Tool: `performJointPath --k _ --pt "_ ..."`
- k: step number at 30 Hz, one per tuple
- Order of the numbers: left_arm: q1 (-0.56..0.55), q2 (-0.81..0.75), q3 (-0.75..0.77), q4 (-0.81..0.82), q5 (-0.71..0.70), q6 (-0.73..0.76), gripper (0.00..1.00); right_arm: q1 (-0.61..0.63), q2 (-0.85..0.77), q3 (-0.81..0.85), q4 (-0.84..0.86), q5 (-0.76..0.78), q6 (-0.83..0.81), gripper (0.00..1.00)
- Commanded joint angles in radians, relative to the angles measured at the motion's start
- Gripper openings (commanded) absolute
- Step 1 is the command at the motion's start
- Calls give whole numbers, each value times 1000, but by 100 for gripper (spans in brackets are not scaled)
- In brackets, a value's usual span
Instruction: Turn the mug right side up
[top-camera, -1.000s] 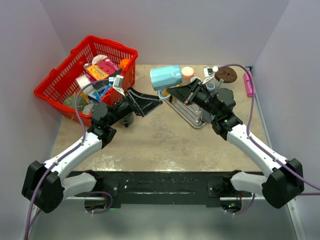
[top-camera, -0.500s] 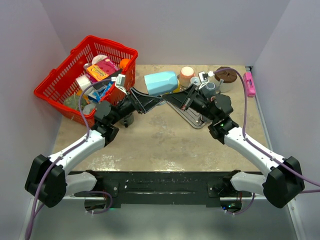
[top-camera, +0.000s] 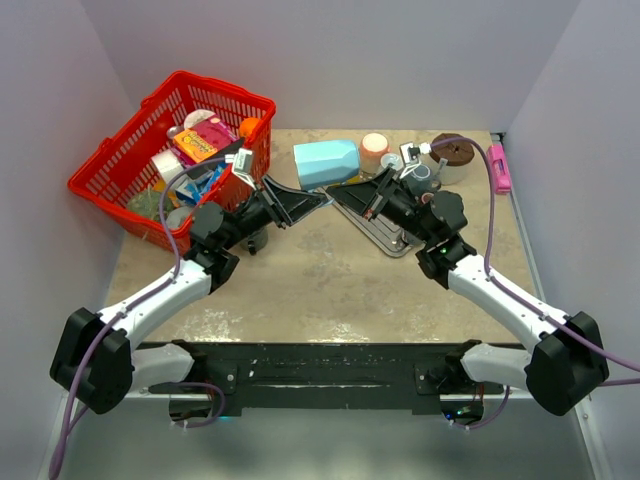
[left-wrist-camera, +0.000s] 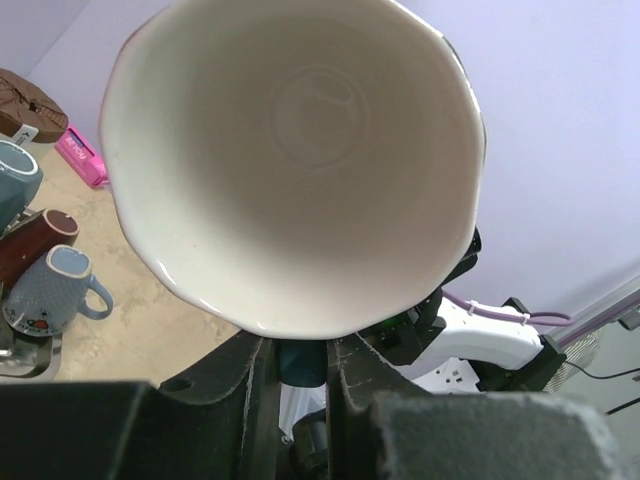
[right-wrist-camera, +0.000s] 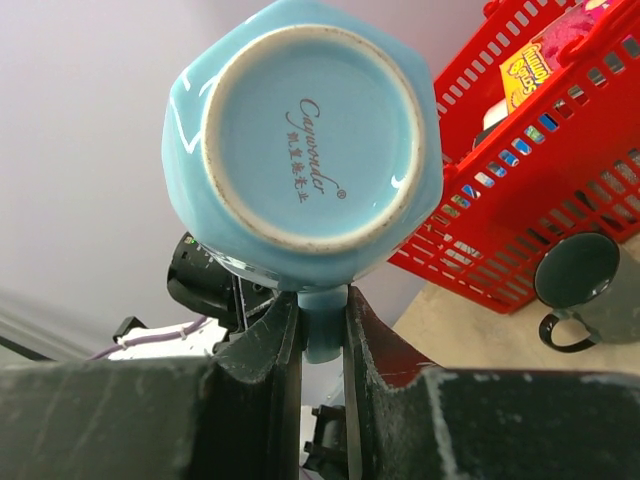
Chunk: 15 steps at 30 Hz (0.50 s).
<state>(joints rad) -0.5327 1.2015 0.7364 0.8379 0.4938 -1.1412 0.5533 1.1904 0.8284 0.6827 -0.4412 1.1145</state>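
Note:
A light blue mug (top-camera: 326, 163) hangs on its side above the back of the table, between both arms. In the left wrist view its white inside (left-wrist-camera: 300, 150) faces the camera, and my left gripper (left-wrist-camera: 302, 350) is shut on the handle below the rim. The right wrist view shows the mug's printed base (right-wrist-camera: 305, 130), with my right gripper (right-wrist-camera: 322, 310) shut on the same handle. From above, the left gripper (top-camera: 316, 200) and right gripper (top-camera: 336, 192) meet tip to tip under the mug.
A red basket (top-camera: 105, 150) full of packets stands back left, with a dark mug (top-camera: 255, 240) beside it. A metal rack (top-camera: 385, 235) with mugs (left-wrist-camera: 60, 290) lies right of centre. A small orange cup (top-camera: 375, 145), a brown disc (top-camera: 452, 150) and a pink item (top-camera: 497, 168) line the back right.
The right arm carried the mug left toward the left gripper and tipped it more level. The left gripper, open a second ago, has closed on the handle.

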Motion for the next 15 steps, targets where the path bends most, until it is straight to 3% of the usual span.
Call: performJointPath --k 1,6,7,10,11,15 --pt "4 7 29 20 -20 47 0 11 -14 29 86 -30 -1 0" --pt "5 -14 35 -58 -49 93 0 11 -14 20 12 -4 -33 0" --pt "5 -25 35 -74 -66 101 0 11 -15 20 2 4 -36 5" --pt "4 -43 40 -121 -93 130 0 11 -15 18 -21 15 -50 41" --pt "4 -48 50 -137 -98 152 0 11 -15 18 -38 19 -57 63" --pt "4 -71 90 -297 -168 237 0 11 -26 28 -142 73 -113 91"
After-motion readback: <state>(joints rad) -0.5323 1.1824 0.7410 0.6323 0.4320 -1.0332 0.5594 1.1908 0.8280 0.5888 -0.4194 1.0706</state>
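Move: Both hands already pinch the handle of the blue mug, which hangs in the air on its side, rim to the left and base to the right. From either hand the mug's middle is about 6 cm straight ahead, at much the same height. Down on the table, some 33 cm below the left hand, the green mug stands about 16 cm to the left and 7 cm ahead, and the tray's middle lies about 16 cm ahead and 14 cm to the right. The left fingers keep their pinch on the blue mug's handle while the right fingers let go, opening about three quarters wide around the handle in the second half of the move. Both hands sink as this happens, the left about 3.5 cm, easing 1.5 cm forward and rolling some 10 degrees so that its left side rises, the right about 2 cm. ##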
